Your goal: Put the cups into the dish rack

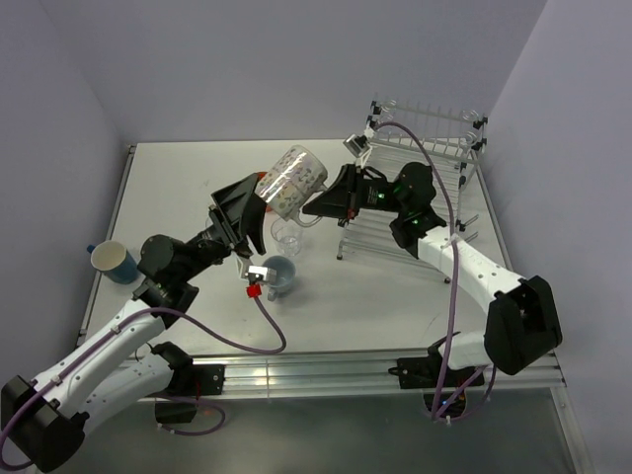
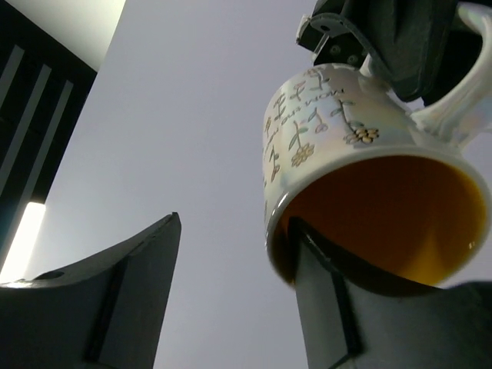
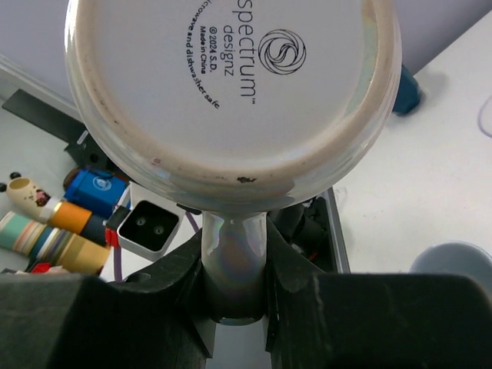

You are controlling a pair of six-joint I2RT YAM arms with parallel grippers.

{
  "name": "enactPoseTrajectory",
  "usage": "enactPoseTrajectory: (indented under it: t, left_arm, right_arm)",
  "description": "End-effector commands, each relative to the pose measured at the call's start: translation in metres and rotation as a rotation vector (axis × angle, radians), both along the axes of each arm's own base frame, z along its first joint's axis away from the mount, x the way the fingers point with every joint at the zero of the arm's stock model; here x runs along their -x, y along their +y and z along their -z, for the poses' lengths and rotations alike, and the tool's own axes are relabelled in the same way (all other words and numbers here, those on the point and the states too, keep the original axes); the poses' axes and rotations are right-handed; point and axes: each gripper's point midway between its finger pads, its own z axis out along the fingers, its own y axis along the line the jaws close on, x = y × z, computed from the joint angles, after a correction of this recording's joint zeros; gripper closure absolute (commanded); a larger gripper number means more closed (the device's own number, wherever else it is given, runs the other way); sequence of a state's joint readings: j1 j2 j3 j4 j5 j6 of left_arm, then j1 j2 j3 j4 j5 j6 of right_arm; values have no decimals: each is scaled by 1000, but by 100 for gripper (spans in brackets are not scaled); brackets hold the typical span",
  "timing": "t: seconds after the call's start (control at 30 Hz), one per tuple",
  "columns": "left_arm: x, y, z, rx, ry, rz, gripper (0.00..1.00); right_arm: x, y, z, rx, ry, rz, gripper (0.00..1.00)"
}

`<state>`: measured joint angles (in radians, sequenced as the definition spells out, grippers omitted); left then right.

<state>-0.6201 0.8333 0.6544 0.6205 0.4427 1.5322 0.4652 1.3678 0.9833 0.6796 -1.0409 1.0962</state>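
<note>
A white mug [image 1: 291, 181] with flower print and an orange inside [image 2: 384, 207] hangs tilted in the air above the table. My right gripper [image 1: 316, 208] is shut on its handle [image 3: 234, 257], and the mug's base [image 3: 231, 84] fills the right wrist view. My left gripper [image 1: 258, 218] is open at the mug's mouth: one of its fingers [image 2: 327, 300] reaches inside the rim, the other stands apart at the left. A clear glass tumbler [image 1: 286, 236], a grey-blue cup [image 1: 279, 276] and a blue mug [image 1: 116, 262] stand on the table. The dish rack [image 1: 420, 173] is at the back right.
The rack sits close to the right wall, behind my right arm. The blue mug is near the table's left edge [image 1: 111, 222]. Colourful cups and small items [image 3: 46, 223] lie beyond the table in the right wrist view. A rail [image 1: 326, 370] runs along the near edge.
</note>
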Motion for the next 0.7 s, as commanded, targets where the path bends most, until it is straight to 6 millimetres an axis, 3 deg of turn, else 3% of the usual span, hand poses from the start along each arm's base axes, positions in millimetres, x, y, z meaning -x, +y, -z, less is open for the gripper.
enactPoseTrajectory:
  t: [0.0,0.23,0.37,0.5,0.57,0.67]
  left_arm:
    - [9,19,-34,83,-119,-57,34]
    - [7,18,-26,88,-104,-57,17]
    - [2,19,-20,109,-74,-63,11]
    - [-8,25,-18,169,-2,-81,11]
    - [-14,31,-17,202,34,-109,11]
    - [-17,35,-11,227,104,-118,11]
  right_arm:
    - [4,-27,-40,-84,-173,87,100]
    - [-7,-56,-19,-26,-207,198,100]
    - [-14,-80,4,62,-235,297,100]
    - [-24,-118,34,242,-314,469,100]
    - [-27,-135,36,311,-383,570,100]
    - [-47,-174,53,467,-444,787,100]
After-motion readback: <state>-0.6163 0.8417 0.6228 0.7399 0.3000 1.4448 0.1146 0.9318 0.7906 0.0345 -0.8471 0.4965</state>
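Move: The patterned mug already hangs by its handle from the right fingers; the middle of the dish rack it is bound for lies about 26 cm to this hand's right, 25 cm ahead and 27 cm below. On the table some 31 cm below that hand, the clear glass stands about 13 cm ahead and 8 cm left, the grey-blue cup 3 cm ahead and 10 cm left. From the left hand, the mug is roughly 6 cm right, 3 cm ahead and nearly level. The patterned mug, its handle still pinched in the right fingers, is swept to the right towards the dish rack, about 13 cm and gathering speed, sinking some 6 cm as the wrist swings clockwise by roughly 30 degrees and the fingertips tip down. The left fingers, already loose at the mug's mouth, spread wider, and that hand draws off a couple of centimetres left and slightly forward. ##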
